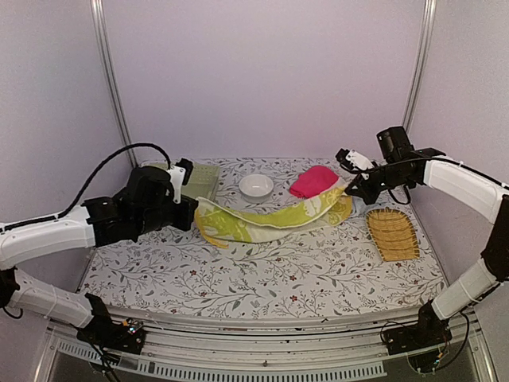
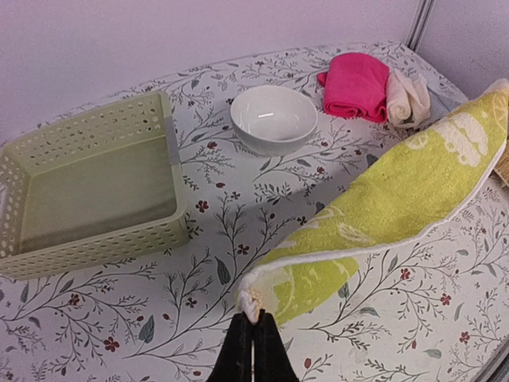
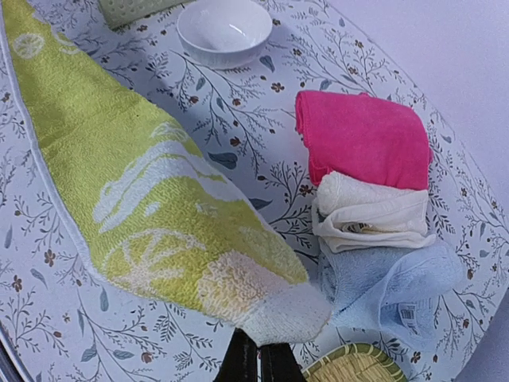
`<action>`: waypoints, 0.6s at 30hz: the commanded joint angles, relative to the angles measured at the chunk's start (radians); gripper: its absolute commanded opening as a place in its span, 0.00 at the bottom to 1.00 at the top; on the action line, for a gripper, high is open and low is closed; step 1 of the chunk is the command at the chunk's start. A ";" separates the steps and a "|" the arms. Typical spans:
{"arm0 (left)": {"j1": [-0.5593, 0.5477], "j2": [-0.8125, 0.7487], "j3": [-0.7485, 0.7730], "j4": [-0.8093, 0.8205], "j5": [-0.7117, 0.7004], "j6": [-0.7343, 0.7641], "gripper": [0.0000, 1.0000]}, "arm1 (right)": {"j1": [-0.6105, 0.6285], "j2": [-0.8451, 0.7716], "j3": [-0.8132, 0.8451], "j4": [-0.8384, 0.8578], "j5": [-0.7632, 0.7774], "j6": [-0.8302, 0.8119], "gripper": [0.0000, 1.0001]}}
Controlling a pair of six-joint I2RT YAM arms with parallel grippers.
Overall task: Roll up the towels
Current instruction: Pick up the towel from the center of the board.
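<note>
The yellow-green-and-cream towel (image 1: 270, 216) hangs stretched across the table between both grippers, sagging in the middle. My left gripper (image 2: 254, 318) is shut on its left cream corner, held up over the table. My right gripper (image 3: 258, 346) is shut on the opposite white-edged corner (image 3: 294, 314), held up at the right (image 1: 350, 189). Behind it lie the bright pink towel (image 3: 362, 135), the small cream-white towel (image 3: 370, 211) loosely rolled, and the crumpled pale blue towel (image 3: 382, 282), side by side and touching.
A white bowl (image 1: 256, 185) stands at the back centre. The pale green plastic basket (image 2: 87, 183) sits at the back left, close to my left arm. The yellow woven tray (image 1: 392, 233) lies at the right, below my right gripper.
</note>
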 commanded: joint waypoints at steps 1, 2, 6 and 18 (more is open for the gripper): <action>0.003 -0.163 0.008 -0.039 -0.006 0.044 0.00 | -0.017 -0.156 0.011 -0.060 -0.164 0.023 0.02; -0.002 -0.221 0.007 -0.050 -0.004 0.051 0.00 | -0.021 -0.191 0.005 -0.059 -0.189 0.024 0.02; -0.077 -0.366 0.052 -0.135 -0.045 0.095 0.00 | -0.038 -0.346 -0.042 -0.064 -0.254 0.002 0.02; -0.263 -0.461 -0.006 -0.140 -0.006 0.069 0.00 | -0.047 -0.569 -0.182 -0.310 -0.543 -0.138 0.02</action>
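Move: Both hands already hold the yellow towel's ends; its sagging middle is some 25 cm right and 3 cm ahead of the left hand, 22 cm left and 4 cm back of the right, about 10 cm below both. From the left hand the bowl stands 24 cm ahead, 18 right, and the basket 21 ahead, 11 left. From the right hand the pink towel lies 19 cm ahead, 6 left, and the blue towel 12 ahead, 10 right, all low on the table. Both hands, still pinching the yellow towel's ends, sweep up some 15 cm and back 10 to 15 cm. ##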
